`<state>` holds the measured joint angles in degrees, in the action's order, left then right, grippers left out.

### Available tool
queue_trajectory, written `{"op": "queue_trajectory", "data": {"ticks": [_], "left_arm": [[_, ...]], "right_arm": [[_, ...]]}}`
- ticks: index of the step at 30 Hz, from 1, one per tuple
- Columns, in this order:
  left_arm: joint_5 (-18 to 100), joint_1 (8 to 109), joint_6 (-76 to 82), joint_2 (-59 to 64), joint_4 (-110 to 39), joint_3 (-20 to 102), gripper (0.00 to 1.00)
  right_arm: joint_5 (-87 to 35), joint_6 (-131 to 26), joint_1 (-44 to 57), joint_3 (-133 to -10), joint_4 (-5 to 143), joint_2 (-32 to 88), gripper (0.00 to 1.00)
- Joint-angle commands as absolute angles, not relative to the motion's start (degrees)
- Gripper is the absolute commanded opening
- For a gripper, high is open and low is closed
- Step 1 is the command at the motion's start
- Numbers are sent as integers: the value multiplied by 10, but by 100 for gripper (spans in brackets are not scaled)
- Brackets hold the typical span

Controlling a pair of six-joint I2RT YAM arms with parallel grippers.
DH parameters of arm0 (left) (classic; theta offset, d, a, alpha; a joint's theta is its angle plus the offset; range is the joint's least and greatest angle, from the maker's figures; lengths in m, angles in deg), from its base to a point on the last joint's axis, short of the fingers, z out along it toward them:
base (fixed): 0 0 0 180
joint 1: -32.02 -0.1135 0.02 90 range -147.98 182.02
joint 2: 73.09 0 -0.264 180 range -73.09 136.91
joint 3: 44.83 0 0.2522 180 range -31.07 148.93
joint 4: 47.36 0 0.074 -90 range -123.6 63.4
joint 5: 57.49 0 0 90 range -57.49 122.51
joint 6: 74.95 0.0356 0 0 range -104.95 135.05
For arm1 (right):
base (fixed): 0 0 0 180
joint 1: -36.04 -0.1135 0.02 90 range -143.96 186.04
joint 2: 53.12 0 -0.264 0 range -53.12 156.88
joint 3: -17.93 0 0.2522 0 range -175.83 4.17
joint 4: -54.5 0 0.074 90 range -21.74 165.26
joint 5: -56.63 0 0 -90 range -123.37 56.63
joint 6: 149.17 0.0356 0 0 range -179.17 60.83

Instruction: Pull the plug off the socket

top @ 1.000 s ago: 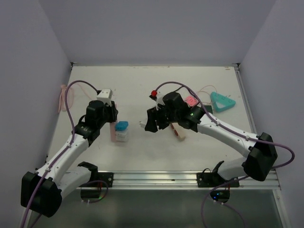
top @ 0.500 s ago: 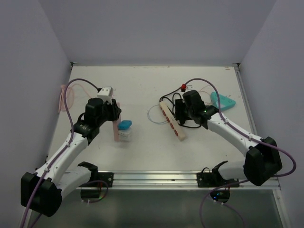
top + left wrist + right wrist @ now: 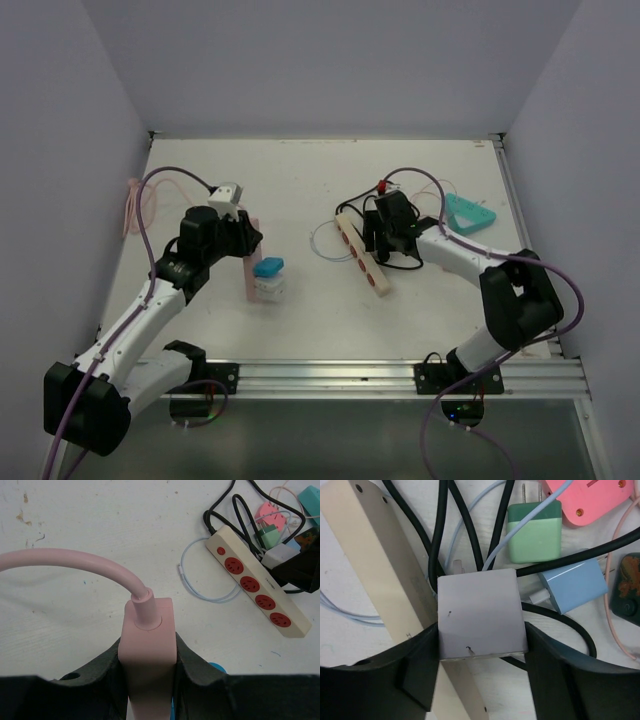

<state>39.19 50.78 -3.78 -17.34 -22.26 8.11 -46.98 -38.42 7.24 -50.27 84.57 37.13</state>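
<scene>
My left gripper (image 3: 246,243) (image 3: 148,652) is shut on a pink socket strip (image 3: 249,272) (image 3: 147,635) that stands on edge, its pink cord curving off to the left. A plug with a blue top and white body (image 3: 268,272) sits against the strip's right side; only its blue edge (image 3: 216,667) shows in the left wrist view. My right gripper (image 3: 383,243) (image 3: 481,640) is opening around a white cube plug (image 3: 480,612), over black cords (image 3: 440,530) beside a beige power strip (image 3: 362,258) (image 3: 380,560).
A green plug (image 3: 532,532), a light blue adapter (image 3: 575,585) and a pink adapter (image 3: 585,497) lie among the cords. A thin pale cable loop (image 3: 322,240) lies left of the beige strip. A teal triangle (image 3: 468,215) sits far right, and coiled pink cord (image 3: 133,205) at the left wall.
My right arm swung from the table's centre back to the right, over the cords by the beige strip. The left gripper shifted the pink strip and blue plug slightly right.
</scene>
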Motion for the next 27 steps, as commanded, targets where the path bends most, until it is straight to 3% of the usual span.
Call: {"op": "queue_trajectory", "data": {"ticks": [1, 4, 7, 14, 27], "left_arm": [[424, 508, -55, -180, -270, 102, 0], [424, 508, -52, -175, -272, 102, 0], [432, 508, -52, -169, -277, 103, 0], [450, 509, -41, -156, -302, 106, 0], [497, 520, -9, -163, -326, 109, 0]], "right_arm": [[-445, -374, 75, -519, 806, 327, 71], [-405, -376, 73, -522, 828, 293, 90], [-362, -376, 74, -527, 842, 263, 96], [-161, -352, 63, -552, 840, 249, 98], [-114, -295, -94, -683, 844, 389, 99]]}}
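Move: The blue plug on the pink socket strip, which the left hand holds by its far end, lies about 26 cm left, 9 cm back and 7 cm above the right hand. The clear-white plug on the same strip is about 4 cm nearer the base than the blue one and 4 cm lower. The white charger is between the right fingers, with the beige strip's middle some 5 cm left. From the left hand the blue plug is about 5 cm back, 3 cm right and 6 cm below. The white charger is let go beside the beige strip as the right fingers spread wide; that hand then rises about 10 cm and sweeps some 20 cm left and 9 cm back towards the blue plug, rolling and turning counter-clockwise so its fingers swing leftward, and ends open, short of touching. The left hand keeps its grip on the pink strip and brings it about 2.5 cm right, turning slightly clockwise. ##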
